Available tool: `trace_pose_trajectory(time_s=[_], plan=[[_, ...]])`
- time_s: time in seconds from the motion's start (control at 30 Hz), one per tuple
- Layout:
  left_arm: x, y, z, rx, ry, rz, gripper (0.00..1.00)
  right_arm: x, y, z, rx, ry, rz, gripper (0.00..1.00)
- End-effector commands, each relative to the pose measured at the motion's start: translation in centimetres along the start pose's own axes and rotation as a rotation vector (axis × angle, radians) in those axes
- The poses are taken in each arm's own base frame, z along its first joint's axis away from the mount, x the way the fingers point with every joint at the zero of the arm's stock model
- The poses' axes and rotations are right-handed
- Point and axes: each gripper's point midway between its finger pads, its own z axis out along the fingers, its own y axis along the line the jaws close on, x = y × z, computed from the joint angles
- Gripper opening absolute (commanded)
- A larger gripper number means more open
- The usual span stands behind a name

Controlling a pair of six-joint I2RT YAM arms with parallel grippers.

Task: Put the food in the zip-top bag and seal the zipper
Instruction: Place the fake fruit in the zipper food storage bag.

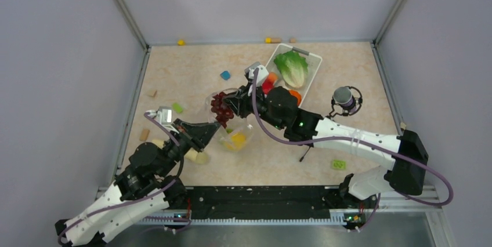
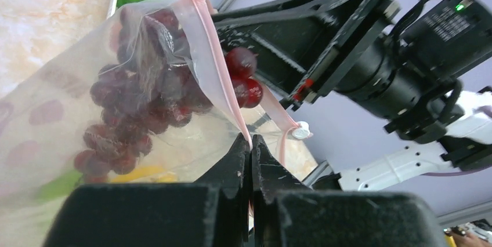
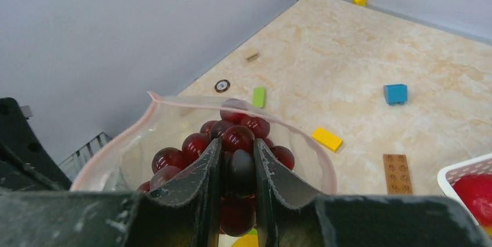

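Observation:
The clear zip-top bag [image 1: 241,138] hangs open at the table's centre. My left gripper [image 1: 216,126] [image 2: 250,140] is shut on the bag's mouth edge, pinching the pink zipper [image 2: 213,55]. My right gripper [image 1: 229,105] [image 3: 238,142] is shut on the dark purple grape bunch [image 1: 220,109] [image 3: 235,134], which hangs in the bag's mouth [image 3: 174,102]. Most of the grapes [image 2: 139,102] sit behind the plastic. Something yellow [image 1: 237,140] and something green [image 2: 58,186] lie at the bag's bottom. The lettuce [image 1: 292,67], a red apple [image 1: 270,82] and an orange [image 1: 296,95] are in the white basket [image 1: 317,65].
Small blocks lie scattered: blue [image 1: 225,75] [image 3: 395,93], green [image 1: 177,107], yellow [image 3: 327,138], a wooden brick [image 3: 397,173], another green one [image 1: 338,164]. A purple-capped stand [image 1: 344,99] is right of the basket. Grey walls enclose the table.

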Motion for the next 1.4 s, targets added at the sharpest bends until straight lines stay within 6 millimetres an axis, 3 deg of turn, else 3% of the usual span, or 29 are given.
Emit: trace_pose_trajectory(time_s=[0.0,0.27,0.47,0.63,0.77,0.83,0.97,1.07,1.23,1.37], plan=[[-3.6,-3.7,0.0,0.086,-0.070,-0.080,0.00,-3.3,-0.4,-0.6,0.060,-0.121,0.032,0.00],[-5.0,-4.7,1.7,0.071,-0.102,-0.108,0.00,-4.0,-3.4,-3.3,0.233,-0.109,-0.024,0.00],[-4.3,-5.1,3.6,0.033,-0.038,-0.091,0.00,-2.9,-5.3,-5.1,0.359,-0.022,-0.068,0.00],[-3.2,-4.9,4.6,-0.019,0.040,-0.066,0.00,-0.5,-4.9,-4.4,0.341,0.064,-0.076,0.00],[-3.1,-4.0,4.9,-0.051,0.019,-0.072,0.00,0.2,-4.4,-2.8,0.319,0.067,-0.070,0.03],[-3.2,-3.7,4.9,-0.064,0.010,-0.066,0.00,0.3,-4.0,-2.1,0.304,0.073,-0.074,0.10],[-3.5,-2.3,4.5,-0.136,-0.003,-0.042,0.00,0.6,-3.2,-1.4,0.263,0.093,-0.082,0.48],[-4.2,-0.9,3.8,-0.199,-0.039,-0.024,0.00,0.7,-2.3,-1.7,0.200,0.108,-0.099,0.62],[-5.2,2.5,1.9,-0.329,-0.127,0.004,0.00,0.3,-0.2,-4.0,0.047,0.128,-0.136,0.81],[-5.6,4.8,0.2,-0.410,-0.177,0.027,0.00,-1.4,0.2,-6.4,0.007,0.076,-0.140,0.99]])
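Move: The right hand already holds the grapes in the mouth of the zip bag, whose middle is about 3 cm back, 2 cm right and 10 cm below it. Inside, the yellow fruit lies some 6 cm back, 3 cm right and 18 cm down, the green fruit 3 cm back, 1 cm right and 19 cm down. For the left hand, pinching the rim, the bag's middle is 4 cm ahead, 5 cm right and 9 cm below. Right hand swings grapes 7 cm right, dips 6 cm into the bag, opens wide; left keeps pinching rim. ##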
